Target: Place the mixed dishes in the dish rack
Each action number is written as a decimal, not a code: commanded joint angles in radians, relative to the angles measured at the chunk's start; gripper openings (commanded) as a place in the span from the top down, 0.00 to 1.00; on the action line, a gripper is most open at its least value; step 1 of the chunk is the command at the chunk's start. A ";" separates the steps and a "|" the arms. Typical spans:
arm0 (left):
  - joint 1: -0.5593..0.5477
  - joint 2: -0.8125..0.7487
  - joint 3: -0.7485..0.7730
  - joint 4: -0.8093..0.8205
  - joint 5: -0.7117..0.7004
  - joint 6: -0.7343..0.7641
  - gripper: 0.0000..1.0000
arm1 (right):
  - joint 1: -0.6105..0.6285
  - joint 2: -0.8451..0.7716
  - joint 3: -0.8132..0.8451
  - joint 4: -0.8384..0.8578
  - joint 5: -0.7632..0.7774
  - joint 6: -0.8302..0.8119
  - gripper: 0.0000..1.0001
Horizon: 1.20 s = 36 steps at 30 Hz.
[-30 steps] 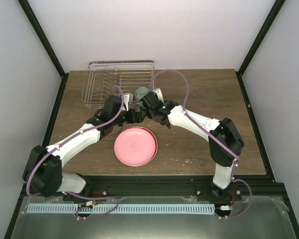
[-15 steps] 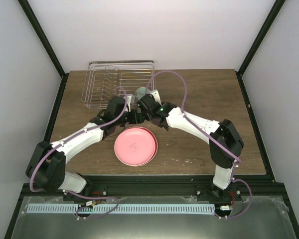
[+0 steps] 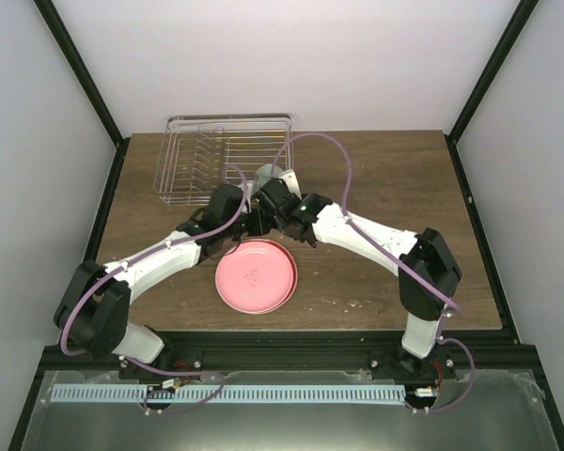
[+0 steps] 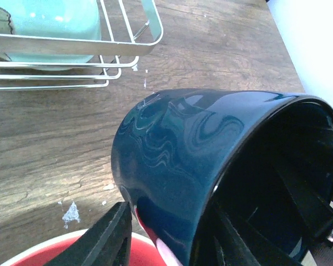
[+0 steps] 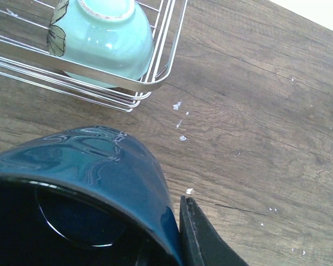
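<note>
The dark blue cup (image 4: 177, 144) hangs on its side low over the table between both grippers, just beyond the pink plate (image 3: 255, 275). My right gripper (image 5: 169, 244) is shut on the cup's (image 5: 94, 160) rim wall, one finger outside and one inside. My left gripper (image 4: 166, 238) straddles the opposite wall, open, its outer finger (image 4: 114, 235) a little apart from the cup. The small mint-green bowl (image 3: 264, 175) sits in the near right corner of the wire dish rack (image 3: 183, 160). The lime-green and floral plates are not in view.
The rack's near right corner (image 5: 150, 83) with the bowl (image 5: 100, 39) lies just beyond the cup; it also shows in the left wrist view (image 4: 127, 47). The pink plate's edge (image 4: 72, 255) lies under the left gripper. Bare wooden table (image 3: 385, 178) extends to the right.
My left arm has swung right and forward until its gripper straddles the cup held by my right gripper. The right gripper has shifted slightly left. The plate and the bowl have not moved.
</note>
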 commanded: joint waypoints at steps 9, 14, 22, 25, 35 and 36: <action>-0.014 0.033 0.047 0.003 -0.047 0.005 0.81 | 0.024 0.022 0.131 -0.024 0.041 0.056 0.99; -0.019 0.038 0.062 -0.002 -0.059 -0.001 0.90 | 0.027 0.039 0.145 -0.026 0.035 0.059 0.98; -0.019 0.037 0.062 0.012 -0.072 -0.029 0.98 | 0.033 0.048 0.149 -0.030 0.029 0.065 0.97; -0.020 0.035 0.066 0.016 -0.073 -0.038 1.00 | 0.033 0.048 0.147 -0.026 0.009 0.066 0.94; -0.019 0.037 0.103 0.030 -0.083 -0.074 1.00 | 0.036 0.042 0.125 -0.024 -0.005 0.081 0.88; -0.018 0.039 0.105 0.032 -0.083 -0.075 1.00 | 0.036 0.041 0.123 -0.024 -0.005 0.081 0.87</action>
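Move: The blue mug is held out by my right hand, its middle about 4 cm to that hand's left, 1 cm ahead and level. From my part-open left hand, the mug's middle is roughly 2 cm ahead, 4 cm right and 1 cm up. From that left hand, the green bowl in the rack is some 13 cm ahead, 1 cm left and 9 cm lower; the pink plates' middle is about 9 cm back, 2 cm left and 14 cm down. My left hand eases forward about 1.5 cm and slightly left, turning some 5 degrees counter-clockwise, while its fingers close from nearly half open onto the mug's wall by the rim, one pad outside and one inside. They stop short of shut and keep squeezing. My right hand keeps its own pinch on the rim throughout, shifting less than a centimetre to the left, forward and up. ##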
